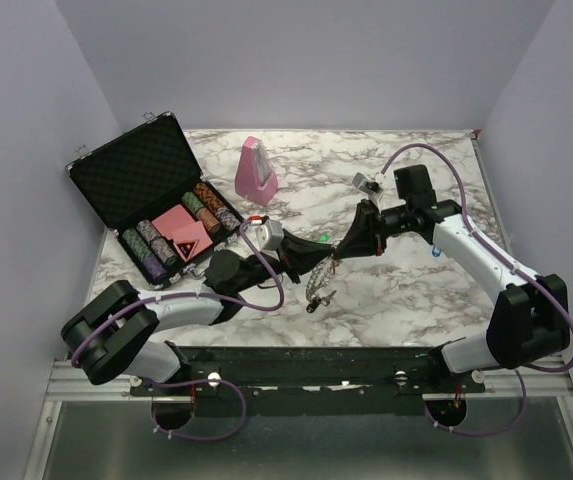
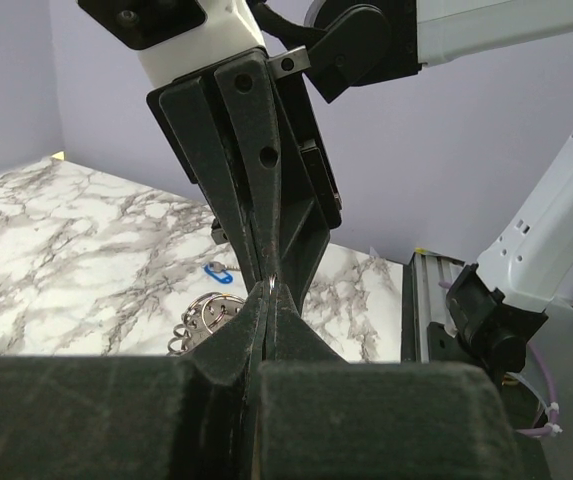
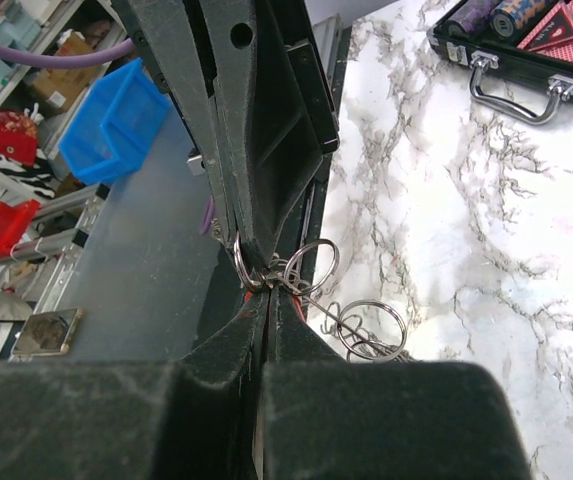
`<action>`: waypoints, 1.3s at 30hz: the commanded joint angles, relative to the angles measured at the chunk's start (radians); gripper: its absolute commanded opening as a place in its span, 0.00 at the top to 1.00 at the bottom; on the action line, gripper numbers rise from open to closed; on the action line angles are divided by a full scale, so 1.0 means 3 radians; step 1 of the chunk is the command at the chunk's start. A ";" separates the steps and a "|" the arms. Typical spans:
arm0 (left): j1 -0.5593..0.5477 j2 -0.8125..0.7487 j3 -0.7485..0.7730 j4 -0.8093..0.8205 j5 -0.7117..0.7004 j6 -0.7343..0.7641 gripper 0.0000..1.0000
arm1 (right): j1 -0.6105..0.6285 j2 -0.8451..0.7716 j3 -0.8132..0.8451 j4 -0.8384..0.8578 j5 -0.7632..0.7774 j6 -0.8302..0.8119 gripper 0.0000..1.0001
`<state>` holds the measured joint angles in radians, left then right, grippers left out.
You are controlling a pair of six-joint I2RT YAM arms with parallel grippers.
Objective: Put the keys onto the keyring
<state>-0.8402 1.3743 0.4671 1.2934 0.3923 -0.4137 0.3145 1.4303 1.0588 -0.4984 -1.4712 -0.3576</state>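
Note:
My two grippers meet tip to tip above the middle of the table. The left gripper (image 1: 311, 264) (image 2: 269, 292) is shut on a thin silver loop of the keyring (image 1: 316, 286) (image 3: 370, 326), whose wire rings dangle below it toward the marble. The right gripper (image 1: 340, 250) (image 3: 268, 291) is shut on a red-capped key (image 3: 249, 296), of which only slivers of red show beside its fingertips. That key sits against the ring bundle (image 2: 206, 316). A blue-capped key (image 2: 218, 271) lies on the table beyond the grippers.
An open black poker-chip case (image 1: 156, 215) stands at the back left, its handle (image 3: 516, 88) facing the middle. A pink metronome (image 1: 256, 168) stands at the back centre. A green speck (image 1: 322, 237) lies near the grippers.

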 commanded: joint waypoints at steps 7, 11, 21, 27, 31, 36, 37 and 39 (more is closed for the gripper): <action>-0.0017 -0.0153 -0.0023 0.0669 -0.0040 0.0106 1.00 | 0.0025 -0.0079 0.0101 -0.0229 -0.0041 -0.0264 0.75; -0.0017 -0.0275 -0.0166 0.0531 -0.0060 0.0147 1.00 | -0.0010 -0.0079 0.0234 -0.0721 0.0005 -0.0745 0.67; -0.0017 -0.0271 -0.0192 0.0480 0.0047 0.0039 1.00 | -0.0031 -0.0079 0.0290 -0.1401 -0.0153 -0.1737 0.54; -0.0022 -0.0163 -0.0115 0.0505 0.0088 0.0004 1.00 | -0.0026 -0.0084 0.0249 -0.1442 -0.0250 -0.1850 0.55; -0.0037 -0.0102 -0.0064 0.0510 0.0109 -0.0022 1.00 | -0.0026 -0.0084 0.0254 -0.1427 -0.0255 -0.1850 0.56; -0.0058 -0.0040 -0.0044 0.0556 0.0114 -0.0053 1.00 | -0.0026 -0.0089 0.0244 -0.1371 -0.0240 -0.1799 0.58; -0.0063 -0.0035 -0.0038 0.0562 0.0114 -0.0053 1.00 | -0.0026 -0.0084 0.0239 -0.1366 -0.0240 -0.1789 0.58; -0.0073 -0.0020 -0.0018 0.0572 0.0124 -0.0063 1.00 | -0.0026 -0.0089 0.0239 -0.1356 -0.0245 -0.1789 0.58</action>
<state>-0.8532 1.3598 0.4217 1.2922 0.4023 -0.4152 0.3119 1.4258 1.1305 -0.9016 -1.4723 -0.8833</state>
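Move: The keyring hangs where both shut grippers meet, its middle about 6 cm below either hand and some 1 cm back, roughly 1 cm to the left hand's left and 2 cm to the right hand's left. Counted from the right hand, on the table some 18 cm below, the green key lies about 13 cm ahead and 2 cm left, the black key about 13 cm ahead and 11 cm left. The right fingers open, letting go of the keyring, and ease back 1.5 cm while the left, still pinching, sinks similarly. ##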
